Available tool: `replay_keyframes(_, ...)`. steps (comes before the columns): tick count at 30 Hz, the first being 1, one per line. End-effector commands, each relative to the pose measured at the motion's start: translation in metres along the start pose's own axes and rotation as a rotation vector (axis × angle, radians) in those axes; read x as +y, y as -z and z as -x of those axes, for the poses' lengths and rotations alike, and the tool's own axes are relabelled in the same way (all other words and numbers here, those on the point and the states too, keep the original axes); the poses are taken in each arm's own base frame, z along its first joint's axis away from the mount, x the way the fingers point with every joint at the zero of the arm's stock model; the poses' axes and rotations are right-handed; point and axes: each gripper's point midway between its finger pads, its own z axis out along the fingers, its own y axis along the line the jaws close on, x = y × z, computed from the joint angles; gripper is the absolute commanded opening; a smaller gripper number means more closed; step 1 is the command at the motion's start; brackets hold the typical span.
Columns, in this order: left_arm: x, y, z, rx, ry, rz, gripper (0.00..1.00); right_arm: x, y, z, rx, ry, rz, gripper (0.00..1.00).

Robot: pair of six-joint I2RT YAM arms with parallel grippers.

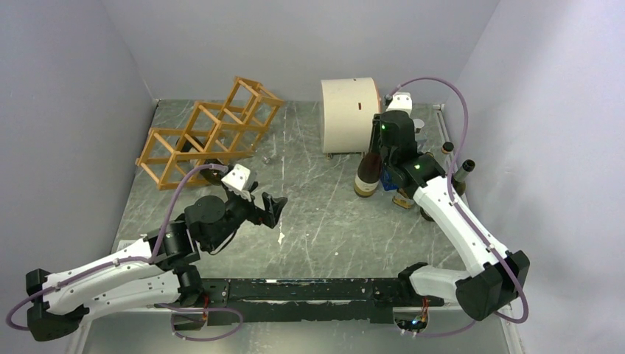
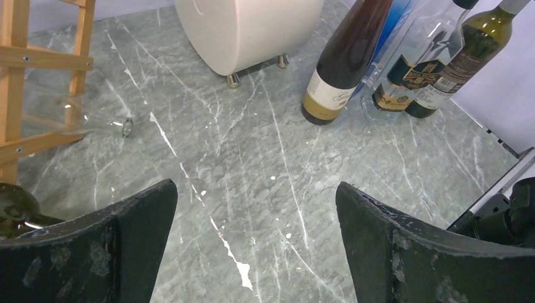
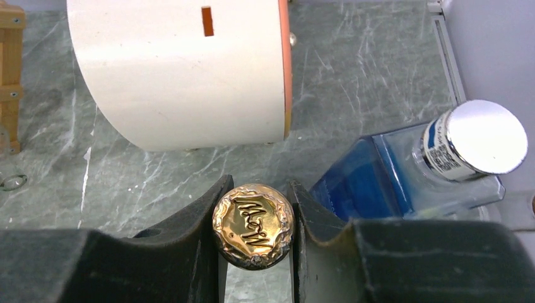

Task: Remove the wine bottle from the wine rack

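The wine bottle is dark with a cream label and stands upright on the table, right of the wine rack and beside the cream drum. My right gripper is shut on its top; in the right wrist view the gold foil cap sits clamped between the two pads. The bottle also shows in the left wrist view. My left gripper is open and empty over the mid table. The orange-brown rack shows at the left edge of the left wrist view.
A cream drum on small feet stands behind the bottle. A blue-tinted bottle with a silver cap and a green bottle stand close to the right. A clear bottle and a dark green one lie at the rack.
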Motion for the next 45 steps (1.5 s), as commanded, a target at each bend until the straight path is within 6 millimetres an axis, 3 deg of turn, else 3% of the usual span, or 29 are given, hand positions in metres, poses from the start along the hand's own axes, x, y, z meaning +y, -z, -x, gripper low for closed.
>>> replay_keyframes(1,0.007,0.006,0.015,-0.032,0.034,0.034,0.99,0.009,0.008,0.057,-0.175,-0.066,0.046,0.00)
replay_keyframes(6,0.016,0.008,0.018,-0.029,0.052,0.091,0.99,0.015,0.007,0.047,-0.145,-0.039,0.086,0.00)
replay_keyframes(13,0.012,0.010,0.026,-0.006,0.043,0.077,0.99,0.016,0.010,0.043,-0.111,-0.024,0.098,0.43)
replay_keyframes(20,0.009,0.010,0.032,0.029,0.033,0.040,0.99,0.014,0.029,0.071,-0.140,-0.014,0.120,0.72)
replay_keyframes(24,0.021,0.003,0.024,0.083,0.013,0.053,0.99,0.022,0.045,0.096,-0.168,0.000,0.186,0.78)
replay_keyframes(26,0.036,0.000,0.021,0.111,0.006,0.086,0.99,0.031,0.052,0.105,-0.181,0.014,0.244,0.79)
replay_keyframes(30,0.073,0.001,0.028,0.103,0.018,0.151,0.99,0.064,0.061,0.108,-0.166,0.028,0.372,0.80)
replay_keyframes(35,0.106,0.010,0.036,0.075,0.035,0.240,0.99,0.149,0.076,0.081,-0.141,0.116,0.550,0.83)
replay_keyframes(38,0.105,0.015,0.036,0.064,0.052,0.236,0.99,0.192,0.066,0.051,-0.090,0.123,0.675,0.86)
replay_keyframes(45,0.106,0.048,0.054,-0.018,0.106,0.269,0.99,0.274,0.017,-0.023,0.053,0.145,0.826,0.88)
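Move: The right hand holds the standing brown bottle by its neck, the bottle's middle about 13 cm below. The blue bottle stands some 9 cm right and 3 cm ahead, and the white drum 16 cm ahead, 5 cm left, both lower. The dark wine bottle in the rack lies about 48 cm left and 4 cm ahead. From the left hand, empty and open, that dark bottle is some 21 cm ahead, 23 cm left and 22 cm lower; the clear bottle is 30 cm ahead, 14 cm left. The right fingers open and let go of the brown bottle's neck. That hand climbs about 13 cm clear of it, then swings some 23 cm left towards the rack while sinking back almost as far, turning about 40 degrees counter-clockwise as the fingers widen. The left hand, still open, drifts some 11 cm left and about 5 cm forward towards the dark bottle, yawing 15 degrees counter-clockwise. ##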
